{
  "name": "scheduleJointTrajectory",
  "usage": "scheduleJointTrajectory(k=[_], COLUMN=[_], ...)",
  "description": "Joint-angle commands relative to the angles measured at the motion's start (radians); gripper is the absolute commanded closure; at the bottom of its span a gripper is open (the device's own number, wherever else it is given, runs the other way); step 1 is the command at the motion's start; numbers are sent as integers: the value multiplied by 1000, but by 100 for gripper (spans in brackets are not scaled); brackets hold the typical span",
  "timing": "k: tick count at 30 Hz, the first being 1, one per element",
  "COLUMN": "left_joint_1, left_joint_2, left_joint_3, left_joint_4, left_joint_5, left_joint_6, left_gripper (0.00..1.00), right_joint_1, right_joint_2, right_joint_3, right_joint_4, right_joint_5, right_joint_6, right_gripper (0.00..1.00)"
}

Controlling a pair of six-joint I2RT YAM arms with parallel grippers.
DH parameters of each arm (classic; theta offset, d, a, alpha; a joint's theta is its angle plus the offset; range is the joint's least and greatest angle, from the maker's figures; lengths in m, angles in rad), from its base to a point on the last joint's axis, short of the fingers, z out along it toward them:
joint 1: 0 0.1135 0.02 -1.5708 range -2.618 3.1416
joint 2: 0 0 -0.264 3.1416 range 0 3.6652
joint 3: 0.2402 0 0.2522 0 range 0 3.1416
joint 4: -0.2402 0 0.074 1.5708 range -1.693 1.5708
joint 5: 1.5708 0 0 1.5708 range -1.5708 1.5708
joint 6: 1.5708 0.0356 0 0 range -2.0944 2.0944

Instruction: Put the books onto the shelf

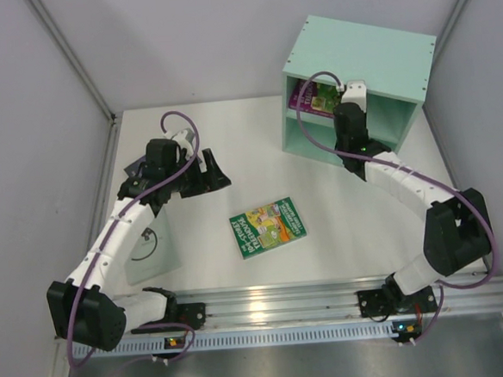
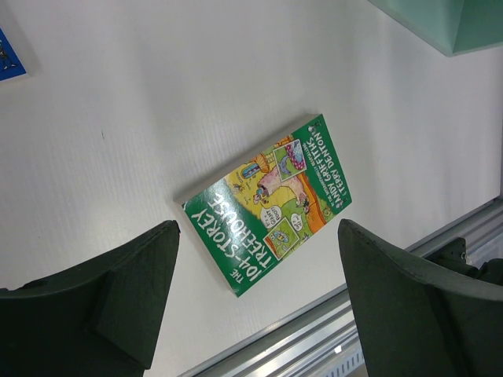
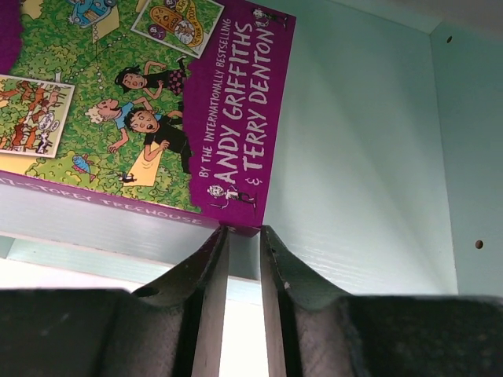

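Observation:
A green book (image 1: 268, 225) lies flat on the white table, between the two arms; in the left wrist view this green book (image 2: 267, 204) lies below my open left gripper (image 2: 258, 236), apart from its fingers. My left gripper (image 1: 214, 174) hovers to the left of the book. The mint-green shelf (image 1: 359, 56) stands at the back right. A purple-and-green book (image 1: 312, 100) sits in its upper compartment. My right gripper (image 1: 348, 94) reaches into that compartment. In the right wrist view the right gripper (image 3: 244, 229) is at the lower corner of the purple-and-green book (image 3: 141, 102), jaws narrowly apart.
A blue book corner (image 2: 8, 55) shows at the left wrist view's left edge. A dark book edge (image 1: 134, 171) peeks from under the left arm, and a pale flat sheet (image 1: 152, 251) lies beneath it. Grey walls enclose the table; a metal rail (image 1: 285, 303) runs along the near edge.

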Motion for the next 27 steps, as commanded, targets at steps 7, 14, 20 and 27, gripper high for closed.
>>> scheduleJointTrajectory(k=[7, 14, 20, 27], left_joint_1=[-1, -1, -3, -53], left_joint_2=[-8, -3, 29, 192], left_joint_3=[10, 24, -39, -87], left_joint_4=[42, 31, 55, 152], left_joint_5=[-12, -39, -48, -70], left_joint_6=[0, -3, 25, -15], left_gripper=[13, 13, 13, 18], right_joint_1=[17, 37, 64, 146], right_joint_2=[-53, -142, -289, -472], right_joint_3=[52, 83, 125, -90], right_joint_4=[21, -112, -385, -401], right_joint_5=[-25, -46, -133, -483], right_joint_6=[12, 18, 320, 746], right_gripper=[63, 50, 49, 19])
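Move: The green book lies flat on the table about 20 cm back, 27 cm to the left and 23 cm below the right hand. The purple book is already on the shelf at nearly the right hand's height, its middle some 9 cm ahead and 7 cm left, its front right corner by the fingertips. From the left hand the green book lies about 5 cm back, 11 cm to the right and 21 cm below; the dark book pile is some 15 cm ahead and 21 cm left of that hand. Back, up and leftward, after a short pause, the right hand draws its fingertips away from the purple book's front edge and out of the shelf, about 15 cm in all and quickening. Its fingers spread from nearly shut to wide and the wrist rolls some 35 degrees, left side rising. Late on, the left hand, fingers still wide, sinks about 6 cm towards the green book's level and tips slightly down. ##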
